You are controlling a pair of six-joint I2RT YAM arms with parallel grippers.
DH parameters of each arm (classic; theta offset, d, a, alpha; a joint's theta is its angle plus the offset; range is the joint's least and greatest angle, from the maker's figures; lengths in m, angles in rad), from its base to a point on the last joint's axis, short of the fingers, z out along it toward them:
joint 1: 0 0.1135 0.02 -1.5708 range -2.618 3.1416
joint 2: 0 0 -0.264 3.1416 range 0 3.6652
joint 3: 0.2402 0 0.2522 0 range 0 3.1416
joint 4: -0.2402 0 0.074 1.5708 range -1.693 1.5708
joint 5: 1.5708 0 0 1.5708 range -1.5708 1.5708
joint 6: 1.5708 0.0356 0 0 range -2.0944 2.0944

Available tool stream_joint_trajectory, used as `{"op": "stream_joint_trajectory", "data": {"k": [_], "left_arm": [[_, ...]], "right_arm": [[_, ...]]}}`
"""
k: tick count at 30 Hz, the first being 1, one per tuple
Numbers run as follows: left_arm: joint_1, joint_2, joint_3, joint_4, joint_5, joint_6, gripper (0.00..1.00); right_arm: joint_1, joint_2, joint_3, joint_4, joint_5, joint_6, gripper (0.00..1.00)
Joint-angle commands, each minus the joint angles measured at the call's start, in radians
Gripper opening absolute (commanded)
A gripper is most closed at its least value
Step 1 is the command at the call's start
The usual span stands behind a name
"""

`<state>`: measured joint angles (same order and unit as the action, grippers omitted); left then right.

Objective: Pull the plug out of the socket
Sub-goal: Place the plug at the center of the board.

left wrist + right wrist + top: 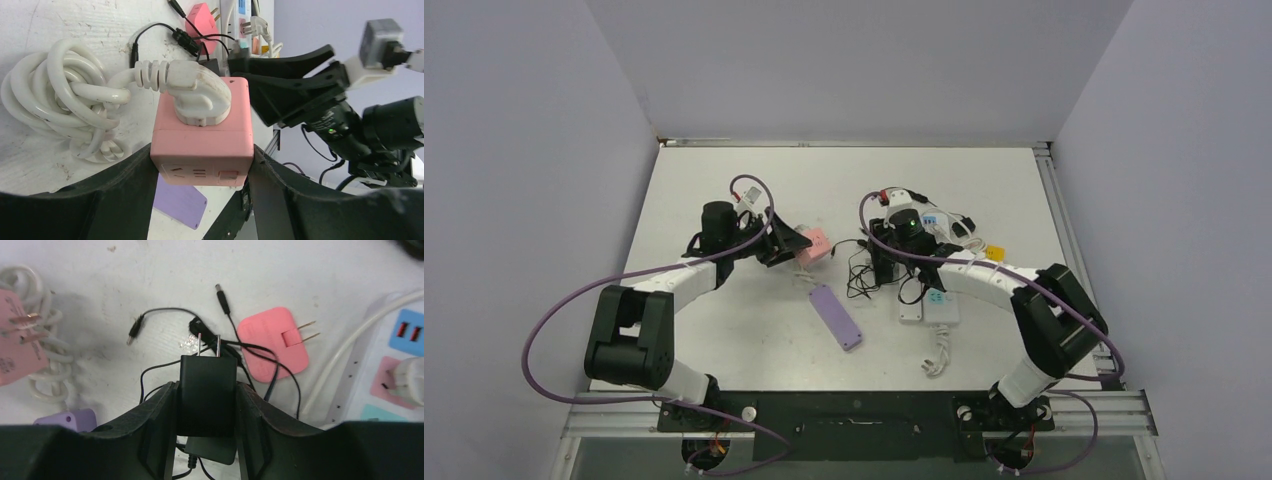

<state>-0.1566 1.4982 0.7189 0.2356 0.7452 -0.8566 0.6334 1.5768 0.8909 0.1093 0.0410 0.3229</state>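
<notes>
My left gripper (202, 154) is shut on the sides of a pink cube socket (200, 135), seen left of centre in the top view (812, 243). A white angled plug (197, 97) sits pushed into the cube's top face, its thick white cord running off to the left. My right gripper (206, 386) is shut on a black plug (207, 372) whose two metal prongs stick out bare, apart from the socket. In the top view the right gripper (882, 262) hangs just right of the pink cube. The left gripper (780, 247) is at the cube's left side.
A coiled white cord (60, 100) lies beside the cube. A purple flat box (835, 315) lies in front. A flat pink adapter (272, 347), thin black cables (165, 312) and a white power strip (395, 365) are under and right of the right gripper. White adapter (929, 310) nearer the bases.
</notes>
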Motion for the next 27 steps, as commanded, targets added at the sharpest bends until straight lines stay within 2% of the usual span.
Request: {"op": "stream_joint_trajectory", "data": {"k": [1, 5, 10, 13, 20, 22, 24, 27], "left_arm": [[-0.008, -0.053, 0.04, 0.064, 0.021, 0.032, 0.0], [-0.017, -0.055, 0.044, 0.064, 0.028, 0.035, 0.0], [-0.025, -0.057, 0.05, 0.055, 0.03, 0.045, 0.0], [-0.031, -0.059, 0.057, 0.042, 0.03, 0.059, 0.0], [-0.038, -0.072, 0.058, 0.026, 0.021, 0.072, 0.0], [-0.038, -0.068, 0.052, 0.037, 0.022, 0.061, 0.0], [-0.04, -0.063, 0.046, 0.055, 0.025, 0.045, 0.0], [-0.04, -0.058, 0.043, 0.066, 0.03, 0.035, 0.0]], "right_arm": [[-0.001, 0.06, 0.063, -0.009, -0.093, -0.01, 0.11], [-0.015, 0.098, 0.076, -0.011, -0.108, -0.003, 0.25], [-0.04, 0.09, 0.058, 0.009, -0.151, 0.001, 0.5], [-0.055, 0.056, 0.039, 0.028, -0.181, 0.002, 0.67], [-0.075, -0.099, -0.056, 0.124, -0.273, -0.016, 0.95], [-0.074, -0.151, -0.107, 0.196, -0.338, -0.02, 1.0], [-0.067, -0.189, -0.146, 0.254, -0.404, -0.013, 1.0], [-0.029, -0.222, -0.176, 0.296, -0.436, -0.014, 0.93]]}}
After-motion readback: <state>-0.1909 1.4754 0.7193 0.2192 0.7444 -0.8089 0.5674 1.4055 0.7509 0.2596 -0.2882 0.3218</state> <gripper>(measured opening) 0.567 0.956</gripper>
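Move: The black plug is already in the right hand's fingers. The black brick it is taken to lies about 6 cm below and 2 cm nearer the base. From this hand, the flat pink plug is roughly 5 cm ahead, the small white box 7 cm back and 5 cm right, and the power strip 10 cm right, about level. For the left hand, holding the pink cube, the brick is some 16 cm right, 2 cm back and 9 cm lower. The black plug is lowered by the right hand about 4 cm, drifting slightly back and left, onto the near edge of the cord pile at the black brick. There the fingers spread wide and let go, then the emptied hand lifts some 9 cm and backs off towards its base, rolling its left side up and turning a little counter-clockwise. The left hand keeps its grip on the pink cube. ##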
